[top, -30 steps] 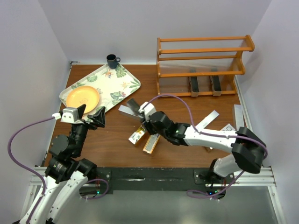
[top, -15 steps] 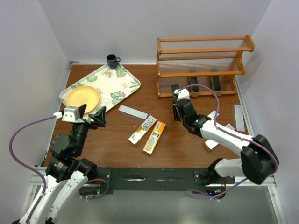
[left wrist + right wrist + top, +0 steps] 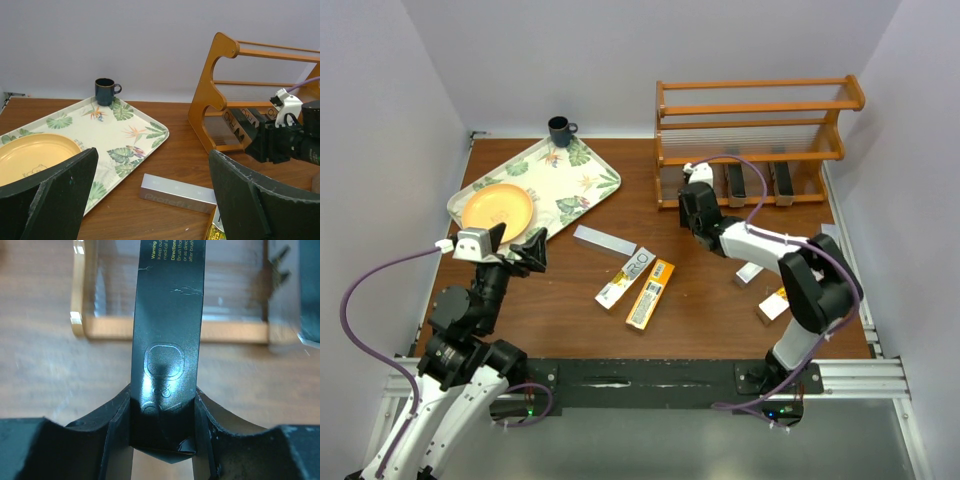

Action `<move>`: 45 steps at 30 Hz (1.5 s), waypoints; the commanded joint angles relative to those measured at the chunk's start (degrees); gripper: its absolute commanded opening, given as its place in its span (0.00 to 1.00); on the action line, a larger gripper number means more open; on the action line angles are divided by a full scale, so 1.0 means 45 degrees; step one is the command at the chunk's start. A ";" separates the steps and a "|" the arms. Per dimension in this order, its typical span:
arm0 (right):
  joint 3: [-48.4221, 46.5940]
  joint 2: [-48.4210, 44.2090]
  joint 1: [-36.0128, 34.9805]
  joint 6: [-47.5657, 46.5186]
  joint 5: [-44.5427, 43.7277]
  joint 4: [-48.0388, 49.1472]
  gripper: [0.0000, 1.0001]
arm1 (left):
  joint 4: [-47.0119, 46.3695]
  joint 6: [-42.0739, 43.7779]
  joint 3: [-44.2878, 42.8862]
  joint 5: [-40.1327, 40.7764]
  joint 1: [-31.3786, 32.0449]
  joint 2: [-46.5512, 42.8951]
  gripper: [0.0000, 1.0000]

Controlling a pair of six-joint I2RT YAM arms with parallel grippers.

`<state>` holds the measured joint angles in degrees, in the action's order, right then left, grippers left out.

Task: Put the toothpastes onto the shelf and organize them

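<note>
My right gripper [image 3: 692, 197] is shut on a black toothpaste box [image 3: 167, 340] and holds it at the left end of the bottom tier of the orange-brown shelf [image 3: 750, 105]. Two more black boxes [image 3: 735, 183] stand in that tier to its right. On the table lie a silver box [image 3: 605, 240], a white-yellow box [image 3: 628, 277] and an orange box [image 3: 650, 293]. More boxes [image 3: 775, 303] lie around the right arm, partly hidden. My left gripper [image 3: 515, 245] is open and empty, above the table near the tray; the silver box [image 3: 177, 192] lies ahead of it.
A leaf-patterned tray [image 3: 575, 185] with a yellow plate [image 3: 498, 208] sits at the back left. A dark cup [image 3: 560, 130] stands on the tray's back corner by the wall. White walls close in the table on three sides.
My right gripper has carried the black box from the middle of the table back and right to the shelf's bottom tier. The left arm has not moved.
</note>
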<state>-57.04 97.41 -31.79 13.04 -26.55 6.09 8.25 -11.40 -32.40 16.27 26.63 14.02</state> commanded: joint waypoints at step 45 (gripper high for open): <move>-0.3127 0.2946 0.0893 0.1106 0.1524 0.0971 0.80 | -0.0310 -0.0045 -0.0299 -0.0237 -0.0098 0.0009 0.98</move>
<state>-71.48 114.08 -28.05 16.93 -19.90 9.43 8.25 -11.42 -32.40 15.64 26.63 14.26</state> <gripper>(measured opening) 0.761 0.980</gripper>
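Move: The right hand holds the black toothpaste just short of the shelf. Its place, the empty left end of the bottom shelf, lies about 12 cm ahead, 3 cm left and 4 cm below. Of the two dark boxes already shelved, the nearer is some 11 cm ahead and 8 cm right, the farther 11 cm ahead and 17 cm right, both about 4 cm below. From the idle left hand, that empty place is roughly 32 cm ahead, 23 cm right and 25 cm below. Gripping the black toothpaste by its near end, the right hand slides it forward about 8 cm into the bottom shelf under the middle rail, bearing some 3 cm left towards the left side post and sinking about 2 cm on the way. It then eases back barely 1 cm while lowering another 1 cm, rolls slightly so its left side rises, and finally stays in place as the fingers open wide and let go of the toothpaste. ##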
